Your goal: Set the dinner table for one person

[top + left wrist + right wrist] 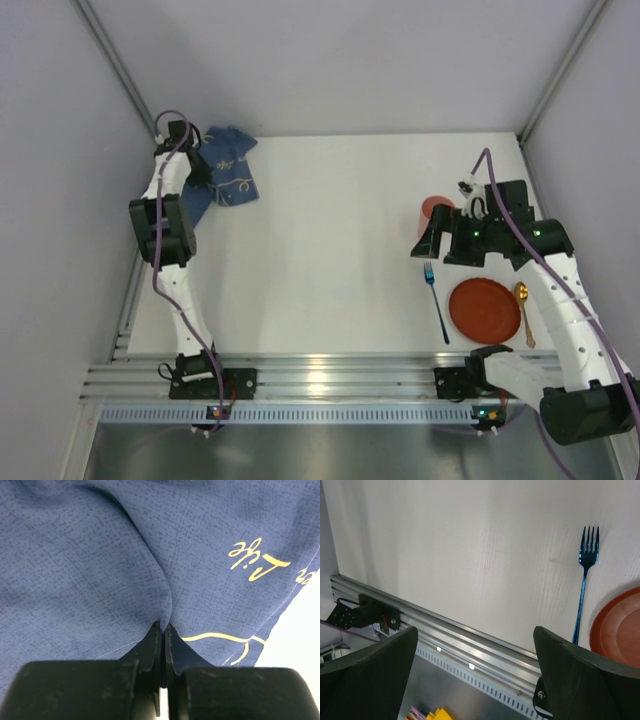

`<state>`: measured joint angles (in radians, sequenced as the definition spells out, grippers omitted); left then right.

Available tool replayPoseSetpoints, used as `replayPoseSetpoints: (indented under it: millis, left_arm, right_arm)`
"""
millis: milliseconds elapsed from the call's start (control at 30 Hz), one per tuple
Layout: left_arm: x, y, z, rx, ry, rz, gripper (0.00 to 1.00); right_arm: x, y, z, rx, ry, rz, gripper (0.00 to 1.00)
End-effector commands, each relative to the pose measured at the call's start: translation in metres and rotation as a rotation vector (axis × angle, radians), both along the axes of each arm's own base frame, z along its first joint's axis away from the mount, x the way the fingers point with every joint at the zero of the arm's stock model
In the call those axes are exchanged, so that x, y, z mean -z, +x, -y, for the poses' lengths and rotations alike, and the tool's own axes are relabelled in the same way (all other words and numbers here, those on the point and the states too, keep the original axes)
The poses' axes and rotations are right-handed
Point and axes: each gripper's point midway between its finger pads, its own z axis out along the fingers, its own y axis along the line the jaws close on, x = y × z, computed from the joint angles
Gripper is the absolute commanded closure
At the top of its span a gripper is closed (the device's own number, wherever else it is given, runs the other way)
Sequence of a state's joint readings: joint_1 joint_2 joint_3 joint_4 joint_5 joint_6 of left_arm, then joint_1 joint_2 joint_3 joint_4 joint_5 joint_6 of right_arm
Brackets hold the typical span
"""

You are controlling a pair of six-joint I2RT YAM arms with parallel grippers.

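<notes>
At the far left corner of the white dinner table (330,240) lies a rumpled blue cloth (232,170) with gold line drawings. My left gripper (200,165) is down on it. In the left wrist view the left gripper (164,625) is shut, pinching a raised fold of the cloth (100,555). At the right lie a blue fork (436,300), a red plate (485,310) and a gold spoon (524,312), side by side. My right gripper (430,238) hovers open above the fork, beside a red cup (436,210). Nothing sits in the right gripper (475,630).
A slotted aluminium rail (320,375) runs along the near edge, carrying both arm bases. Grey walls close in the left, right and back sides. The right wrist view shows the fork (583,580) and the plate's edge (620,630) on the table (445,545).
</notes>
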<state>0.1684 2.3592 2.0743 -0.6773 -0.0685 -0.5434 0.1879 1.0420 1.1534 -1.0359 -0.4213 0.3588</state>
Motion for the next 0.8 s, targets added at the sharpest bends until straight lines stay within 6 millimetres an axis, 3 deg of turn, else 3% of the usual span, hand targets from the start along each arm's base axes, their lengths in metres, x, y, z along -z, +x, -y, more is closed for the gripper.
replayPoseSetpoints:
  millis: [0,100,133,200,233,300,333,433,467,500,533,633,700,767]
  left_arm:
    - [-0.045,0.01,0.011,0.016,-0.024,0.096,1.0]
    - [-0.074,0.003,0.032,0.038,-0.025,0.125,1.0]
    - [-0.093,0.001,0.05,0.064,-0.02,0.15,1.0]
    - [-0.106,-0.01,0.07,0.076,0.008,0.141,1.0]
    - [-0.123,-0.016,0.104,0.122,0.013,0.158,1.0]
    - [-0.13,-0.03,0.134,0.133,0.02,0.142,1.0]
    - [-0.136,-0.04,0.172,0.186,0.012,0.144,1.0]
    - [-0.124,-0.074,0.249,0.266,-0.043,0.086,0.99]
    - [-0.117,-0.083,0.272,0.27,-0.098,0.072,0.57]
    - [-0.099,-0.107,0.31,0.339,-0.139,0.017,0.04]
    - [-0.093,-0.116,0.336,0.385,-0.188,0.01,0.02]
    - [-0.077,-0.157,0.391,0.471,-0.206,-0.066,0.01]
    - [-0.075,-0.172,0.404,0.496,-0.195,-0.084,0.01]
    - [-0.08,-0.179,0.395,0.49,-0.166,-0.097,0.01]
  right_arm:
    - [-0.02,0.01,-0.003,-0.025,0.004,0.093,0.0]
    - [-0.016,0.006,-0.003,-0.036,0.0,0.087,0.0]
    - [-0.016,0.005,-0.003,-0.039,0.0,0.087,0.0]
    - [-0.014,0.001,-0.003,-0.047,-0.001,0.09,0.0]
    - [-0.013,0.0,-0.002,-0.045,-0.001,0.088,0.0]
    - [-0.012,-0.005,-0.003,-0.05,0.007,0.088,0.0]
    - [-0.012,-0.007,-0.002,-0.052,0.007,0.087,0.0]
    - [-0.009,-0.014,-0.005,-0.063,0.013,0.083,0.0]
    - [-0.009,-0.017,-0.007,-0.076,0.014,0.084,0.0]
    - [-0.006,-0.02,-0.008,-0.082,0.011,0.077,0.0]
    - [-0.004,-0.022,-0.009,-0.089,0.012,0.075,0.0]
    - [0.004,-0.029,-0.013,-0.108,0.014,0.059,0.0]
    - [0.006,-0.032,-0.014,-0.117,0.014,0.057,0.0]
    - [0.005,-0.034,-0.016,-0.128,0.015,0.061,0.0]
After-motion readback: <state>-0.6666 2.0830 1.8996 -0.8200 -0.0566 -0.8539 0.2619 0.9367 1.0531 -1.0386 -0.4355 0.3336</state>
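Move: The left hand, down at the table in the far left corner, already has the blue cloth pinched. The open middle of the table where it goes lies about 36 cm to its right and 13 cm nearer the base. Farther right stand the red cup, roughly 72 right and 16 back, and the fork, about 71 right and 43 back. From the right hand that open spot is some 34 cm left, 23 ahead and 16 below. Fling the pinched cloth open: sweep the left gripper fast to the right, some 42 cm in all, lifting about 11 cm at first. Roughly halfway across, open the fingers wide to let the cloth go, then carry on right and back towards the base (about 18 cm), sinking a little and turning about 30 degrees clockwise. Let the right hand, open and empty, ease back about 3 cm. ##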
